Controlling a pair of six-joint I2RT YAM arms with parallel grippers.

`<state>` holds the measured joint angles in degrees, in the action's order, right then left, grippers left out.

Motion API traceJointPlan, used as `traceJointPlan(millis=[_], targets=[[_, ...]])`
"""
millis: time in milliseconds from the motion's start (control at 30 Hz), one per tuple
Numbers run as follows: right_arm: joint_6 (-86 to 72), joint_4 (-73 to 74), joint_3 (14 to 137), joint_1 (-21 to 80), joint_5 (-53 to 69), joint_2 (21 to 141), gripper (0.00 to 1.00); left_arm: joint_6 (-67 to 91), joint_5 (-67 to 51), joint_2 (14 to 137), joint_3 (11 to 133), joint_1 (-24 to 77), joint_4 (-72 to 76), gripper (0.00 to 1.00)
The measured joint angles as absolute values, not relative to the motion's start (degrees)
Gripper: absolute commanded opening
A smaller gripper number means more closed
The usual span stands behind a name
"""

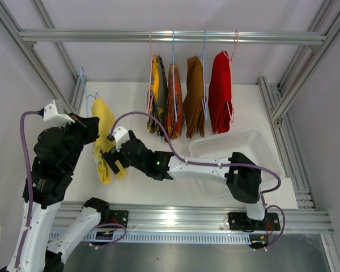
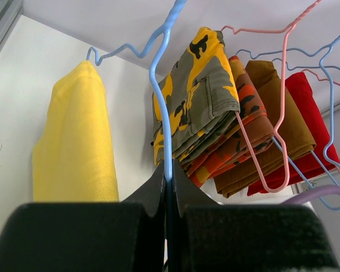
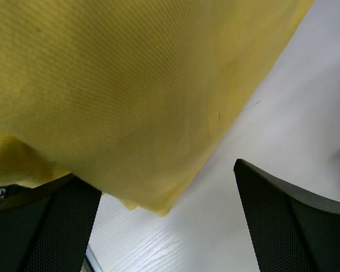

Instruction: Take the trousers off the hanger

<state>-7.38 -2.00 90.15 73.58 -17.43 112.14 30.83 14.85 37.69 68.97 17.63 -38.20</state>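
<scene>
Yellow trousers (image 1: pixel 103 136) (image 2: pixel 73 141) hang over a blue hanger (image 2: pixel 161 85) off the rail, at the left over the table. My left gripper (image 2: pixel 169 173) (image 1: pixel 85 126) is shut on that hanger's wire. My right gripper (image 1: pixel 114 161) (image 3: pixel 164 190) is open at the trousers' lower end; the yellow cloth (image 3: pixel 130 90) lies over its left finger (image 3: pixel 51 226), and its right finger stands apart. Camouflage (image 1: pixel 157 96), orange-red (image 1: pixel 174 105), brown (image 1: pixel 195 99) and red (image 1: pixel 220 93) trousers hang on hangers from the rail (image 1: pixel 102 36).
A white mesh basket (image 1: pixel 232 148) sits on the table at the right, beside my right arm. Aluminium frame posts run along both sides. The white table (image 3: pixel 283 113) shows below the yellow cloth.
</scene>
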Motion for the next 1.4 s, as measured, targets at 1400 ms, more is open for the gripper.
traceJointPlan(millis=[1400], targets=[[-1.80, -15.09, 91.18, 73.06, -28.29, 115.70, 0.99, 29.93, 16.29, 35.94, 62.43, 15.86, -33.63, 0.00]])
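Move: The right hand, wide open, is at the lower part of the hanging yellow trousers, whose middle is about 4 cm ahead, 4 cm to its left and 5 cm above. The camouflage trousers hang some 14 cm ahead and 15 cm to its right, 5 cm higher. The left hand already grips the blue hanger wire, with the yellow trousers' middle about 11 cm ahead, 2 cm left and 9 cm below. Forward and then also upward, the right hand eases along the lower part of the yellow trousers, about 4 cm forward and 2 to 3 cm up. It swings some 10 degrees clockwise while its fingers tip up by about as much, staying wide open with the cloth still lapping over the finger nearer the bases. The left hand keeps its pinch on the hanger wire, sinking about 2 cm and creeping slightly forward and left. ##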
